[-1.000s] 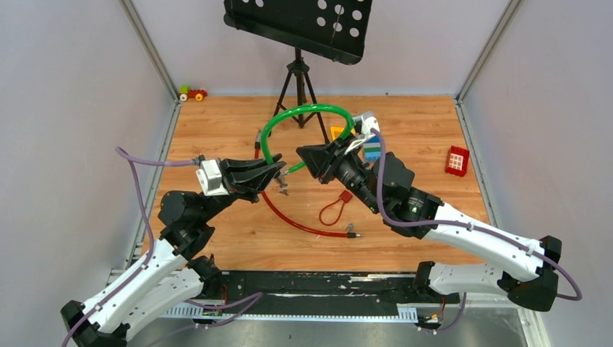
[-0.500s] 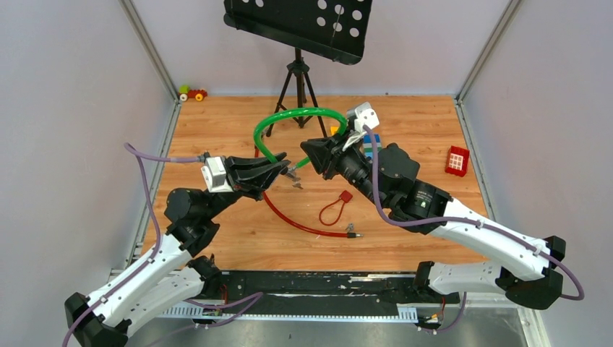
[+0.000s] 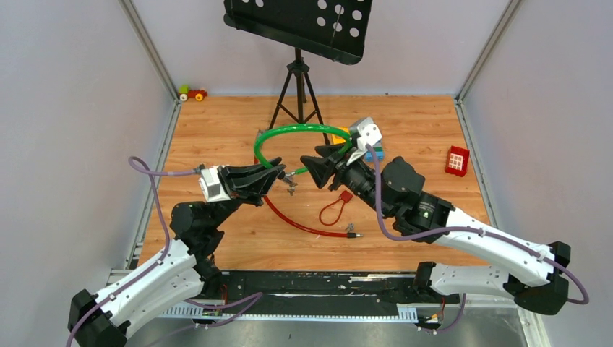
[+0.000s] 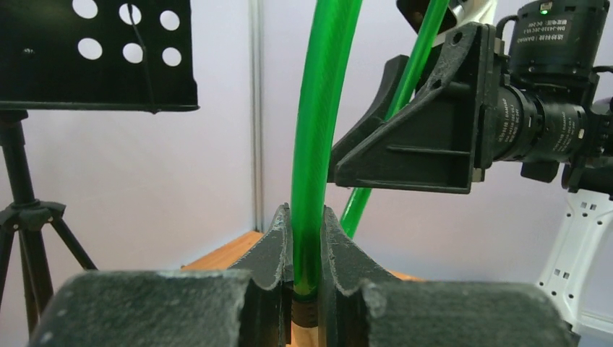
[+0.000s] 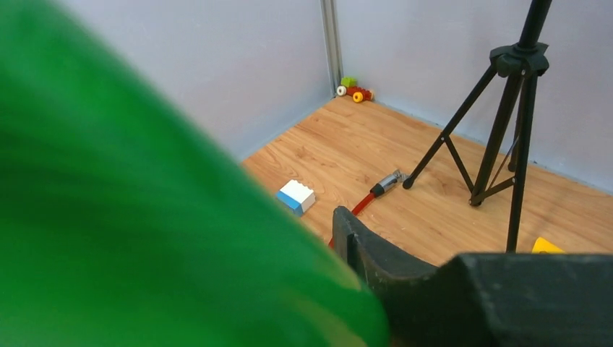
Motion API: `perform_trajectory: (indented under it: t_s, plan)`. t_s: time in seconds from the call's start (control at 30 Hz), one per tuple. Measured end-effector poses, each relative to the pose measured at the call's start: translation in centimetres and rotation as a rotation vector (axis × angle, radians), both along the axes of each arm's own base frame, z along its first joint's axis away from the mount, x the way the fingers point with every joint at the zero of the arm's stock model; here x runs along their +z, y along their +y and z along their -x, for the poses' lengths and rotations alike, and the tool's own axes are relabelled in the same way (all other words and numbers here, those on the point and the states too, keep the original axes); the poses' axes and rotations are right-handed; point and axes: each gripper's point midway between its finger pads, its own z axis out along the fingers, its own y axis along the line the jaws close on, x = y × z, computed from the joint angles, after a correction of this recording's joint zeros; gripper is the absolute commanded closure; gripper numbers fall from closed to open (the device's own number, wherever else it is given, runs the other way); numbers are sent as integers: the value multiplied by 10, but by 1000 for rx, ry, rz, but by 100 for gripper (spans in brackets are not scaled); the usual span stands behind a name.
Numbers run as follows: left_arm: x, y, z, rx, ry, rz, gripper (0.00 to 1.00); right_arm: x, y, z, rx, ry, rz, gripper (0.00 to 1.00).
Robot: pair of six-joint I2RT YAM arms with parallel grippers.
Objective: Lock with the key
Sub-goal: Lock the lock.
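Note:
A green cable [image 3: 289, 130] arches above the table. My left gripper [image 3: 278, 172] is shut on its dark end plug, and the cable rises straight up between the jaws [image 4: 307, 217]. My right gripper [image 3: 309, 166] faces the left one from the right with its jaws apart. The green cable [image 5: 144, 217] fills the right wrist view beside the one finger [image 5: 369, 260] that shows. Small silvery bits, which I take for the key [image 3: 290, 181], hang between the two grippers. A red cable [image 3: 289, 217] and a small red padlock [image 3: 345, 196] lie on the wood below.
A music stand's tripod [image 3: 298, 79] stands behind the green loop. A blue-white brick [image 3: 372, 152] and a yellow block [image 3: 337, 134] sit by the right wrist. A red brick [image 3: 456, 160] lies at the right and a toy car [image 3: 192, 93] in the back left corner.
My right gripper has barely shifted and its jaws have spread wider. The green loop has sunk and flattened. The left gripper keeps its hold and has barely moved.

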Motion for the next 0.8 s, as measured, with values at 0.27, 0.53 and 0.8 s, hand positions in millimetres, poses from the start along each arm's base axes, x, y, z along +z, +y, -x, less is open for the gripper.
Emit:
perform_trajectory:
  t_s: [0.27, 0.53, 0.8]
  plan:
    - [0, -2, -1, -14, 9, 13, 100, 32, -25, 14, 7, -91, -121, 34]
    - [-5, -3, -1, -21, 23, 9, 100, 46, -35, 19, 10, -139, -156, 25]
    - [-2, 1, -5, 6, 39, 40, 100, 33, -47, 32, 50, -200, -97, 20]
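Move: The lock head hangs under the left fingertips, some 5 cm to the right hand's left, 3 cm back and 4 cm below; from the left hand it is about 2 cm right, 1 cm back and 4 cm below. From the right hand, the key under it is roughly 4 cm left, 4 cm back and 7 cm below. The green cable runs right between the right fingers, level with the pads. Rightward about 5 cm, and some 3 cm back, the right hand draws away from the lock head, first rising 4 to 5 cm, then sinking a little. Its already parted fingers open wide around the green cable, letting it go, and tip up about 10 degrees. The left hand keeps its pinch on the cable just above the lock head, nearly still. ##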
